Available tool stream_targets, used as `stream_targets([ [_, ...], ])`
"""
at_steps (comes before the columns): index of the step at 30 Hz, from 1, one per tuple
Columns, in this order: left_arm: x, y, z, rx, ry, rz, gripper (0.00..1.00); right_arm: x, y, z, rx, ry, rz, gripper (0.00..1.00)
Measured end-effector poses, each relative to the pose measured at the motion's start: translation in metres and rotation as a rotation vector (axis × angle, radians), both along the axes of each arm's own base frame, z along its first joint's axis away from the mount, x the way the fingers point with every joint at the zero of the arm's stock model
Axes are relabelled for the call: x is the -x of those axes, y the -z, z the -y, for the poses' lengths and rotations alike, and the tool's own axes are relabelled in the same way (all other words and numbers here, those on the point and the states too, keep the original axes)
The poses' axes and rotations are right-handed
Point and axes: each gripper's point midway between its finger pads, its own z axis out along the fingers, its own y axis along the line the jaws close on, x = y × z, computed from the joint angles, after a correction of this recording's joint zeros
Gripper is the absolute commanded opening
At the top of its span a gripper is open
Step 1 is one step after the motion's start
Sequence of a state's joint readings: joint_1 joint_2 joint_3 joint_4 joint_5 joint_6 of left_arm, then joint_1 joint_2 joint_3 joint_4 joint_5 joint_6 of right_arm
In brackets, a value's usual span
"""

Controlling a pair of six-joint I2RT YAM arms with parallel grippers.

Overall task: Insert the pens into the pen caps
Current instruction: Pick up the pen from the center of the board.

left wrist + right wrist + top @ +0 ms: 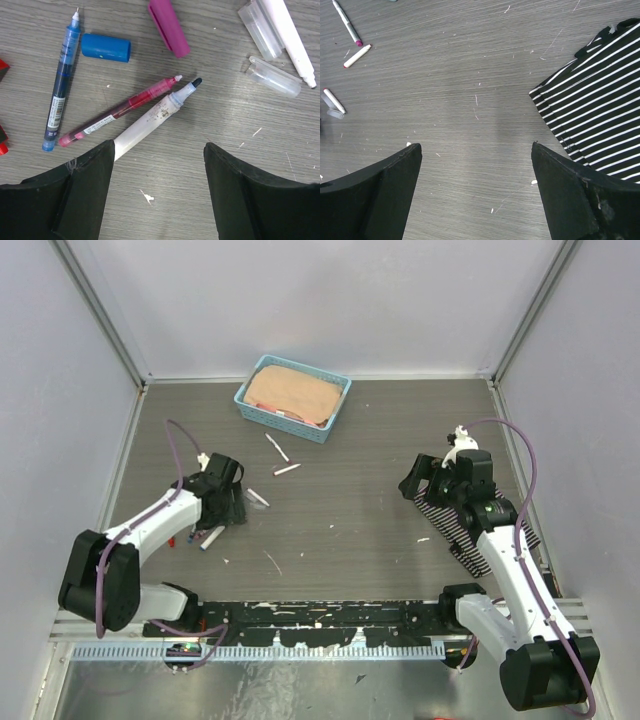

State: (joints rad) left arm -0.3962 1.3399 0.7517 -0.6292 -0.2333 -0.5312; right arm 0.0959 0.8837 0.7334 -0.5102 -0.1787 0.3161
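Observation:
In the left wrist view a white-barrelled pen (155, 116) with a dark tip lies slanted, its rear end going under my left finger. Beside it lie a thin red pen (120, 111) and a blue pen (62, 85). A blue pen cap (106, 47) and a magenta pen cap (169, 26) rest beyond them. Another white pen (292, 37) lies top right by two clear caps (275, 76). My left gripper (159, 145) hangs open just above the table, nothing between its fingers. My right gripper (476, 145) is open over bare table, far from the pens (357, 56).
A blue basket (293, 397) with a tan pad stands at the back. A black-and-white striped cloth (600, 110) lies under the right arm. Two loose pens (277, 447) (287, 469) lie near the basket. Red pieces (2, 145) show at the left edge.

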Motion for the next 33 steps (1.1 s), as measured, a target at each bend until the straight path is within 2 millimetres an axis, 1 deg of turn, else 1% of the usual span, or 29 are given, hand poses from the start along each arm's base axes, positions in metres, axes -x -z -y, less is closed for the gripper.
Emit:
stream_targets([
  [3, 0.000, 0.002, -0.003, 0.006, -0.009, -0.010, 0.76, 0.000, 0.000, -0.001, -0.003, -0.004, -0.001, 0.95],
  [12, 0.006, 0.015, 0.000, 0.008, 0.007, -0.075, 0.68, 0.001, 0.005, -0.006, -0.018, -0.027, -0.031, 0.94],
  [15, 0.006, 0.015, 0.001, 0.013, 0.013, -0.080, 0.62, 0.002, 0.004, -0.006, -0.020, -0.031, -0.033, 0.94],
  [20, 0.007, 0.017, 0.003, 0.022, 0.023, -0.091, 0.48, 0.001, 0.008, -0.008, -0.023, -0.037, -0.052, 0.93],
  [24, 0.009, 0.018, 0.005, 0.034, 0.030, -0.099, 0.43, 0.002, 0.009, -0.008, -0.024, -0.038, -0.055, 0.93],
  [28, 0.010, 0.018, 0.009, 0.052, 0.037, -0.105, 0.42, 0.002, 0.009, -0.007, -0.023, -0.036, -0.056, 0.93],
  [33, 0.010, 0.018, 0.013, 0.075, 0.042, -0.110, 0.44, 0.003, 0.006, -0.006, -0.020, -0.031, -0.048, 0.92],
])
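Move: Just under the left hand lies the white pen, its middle about 2 cm to the left, 1 cm ahead and some 3 cm below, slanting forward-right. The red pen lies beside it, 3 cm ahead and 4 cm left of the hand; the blue cap is about 7 cm ahead and 4 cm left, the pink cap 9 cm straight ahead. From the right hand the white pen lies roughly 50 cm left, 3 cm back and 15 cm lower. Sinking about 2 cm while easing back, the left hand first brings its half-open fingers down around the white pen, then drifts a good 1 cm to the right. Meanwhile the fingers close to roughly half their earlier gap, the left finger pushing the pen rightward along the table, with no pinch yet; the wrist tips some 5 degrees. ##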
